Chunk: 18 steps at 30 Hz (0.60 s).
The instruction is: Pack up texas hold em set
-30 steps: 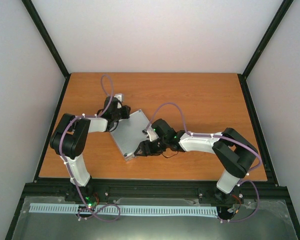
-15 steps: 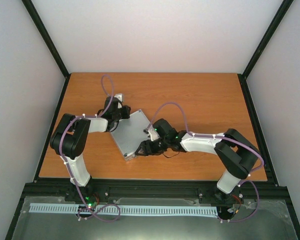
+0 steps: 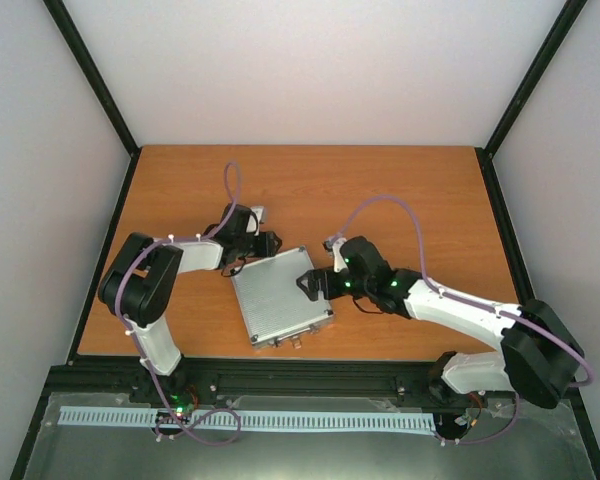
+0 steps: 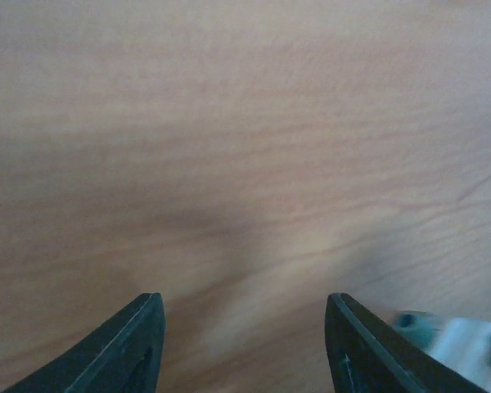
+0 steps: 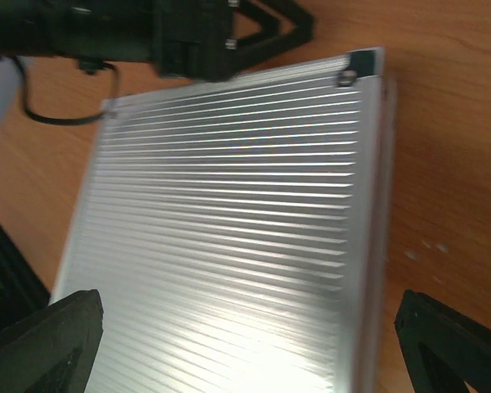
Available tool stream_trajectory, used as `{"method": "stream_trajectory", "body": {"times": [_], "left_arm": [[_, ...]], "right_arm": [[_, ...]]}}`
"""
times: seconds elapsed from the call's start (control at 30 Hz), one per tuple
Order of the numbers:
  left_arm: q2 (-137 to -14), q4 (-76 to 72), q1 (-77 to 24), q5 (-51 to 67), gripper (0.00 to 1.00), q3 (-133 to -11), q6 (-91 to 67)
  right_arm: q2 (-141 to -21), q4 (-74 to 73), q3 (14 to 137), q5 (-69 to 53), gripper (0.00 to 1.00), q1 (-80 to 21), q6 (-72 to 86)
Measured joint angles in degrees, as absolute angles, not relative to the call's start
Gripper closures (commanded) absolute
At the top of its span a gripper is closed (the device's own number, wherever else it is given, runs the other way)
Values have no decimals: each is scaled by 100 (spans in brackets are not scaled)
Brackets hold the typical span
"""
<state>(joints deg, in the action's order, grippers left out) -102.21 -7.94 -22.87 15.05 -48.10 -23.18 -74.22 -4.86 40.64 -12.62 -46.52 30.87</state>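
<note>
The silver ribbed case [image 3: 280, 298] of the texas hold em set lies shut and flat on the wooden table [image 3: 410, 190], its latches toward the near edge. Chips, buttons and cards are out of view. My left gripper [image 3: 270, 241] sits just beyond the case's far corner; in the left wrist view it [image 4: 244, 296] is open with only bare wood between the fingers. My right gripper [image 3: 307, 285] hovers at the case's right edge. In the right wrist view it [image 5: 247, 299] stands wide open over the case lid [image 5: 229, 229], apart from it.
A black frame rail [image 3: 300, 375] runs along the near edge and up both sides of the table. White walls close in the back and sides. The left gripper's black body [image 5: 221, 33] lies at the case's far edge. A pale fitting [image 4: 454, 340] shows beside the left fingers.
Both grippers have opened. The case has swung round and slid toward the near edge. The right arm drew back to the right; the left gripper shifted right along the far corner.
</note>
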Motion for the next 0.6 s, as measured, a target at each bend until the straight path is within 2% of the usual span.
{"method": "stream_trajectory", "body": {"times": [0.07,0.13,0.3,0.47,0.6], "left_arm": [[-10202,-521,-2287,1507,35,-4801,-2307],[-10195,-357,-2309,1509,31,-4840,-2196],[-10309,23,-2353,1461,20,-5194,-2064],[-10652,344,-2368,1365,1,-5798,-1959],[-10960,781,-2368,1201,0,-6414,-1920]], "right_arm": [[-7269,-666,3885,-1076,1,-4652,3087],[-7157,-849,3754,-952,10,-4652,3092],[-6689,-1138,3286,-843,15,-4654,3225],[-5863,-1551,2993,-681,20,-4654,3323],[-5607,-1820,2995,-539,24,-4661,3321]]}}
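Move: The closed silver case lies about 6 cm to the left of the right hand, level with it fore and aft, its middle some 9 cm below; the latch side is about 10 cm back and 3 cm left of that hand. From the left hand, low just beyond the case's far edge, the case's middle is roughly 14 cm back, 1 cm to the right and about level in height. The right hand clears the closed case, going about 7 cm to the right and 4 cm back from over the lid to just off its right side, sinking nearly 4 cm and then rising a little, while its wide-open fingers narrow by about a fifth. The left hand eases back about 1 cm beside the far edge, then turns forward some 4 cm, drifting slightly right away from the case, as its fingers spread from half open to fully open. ##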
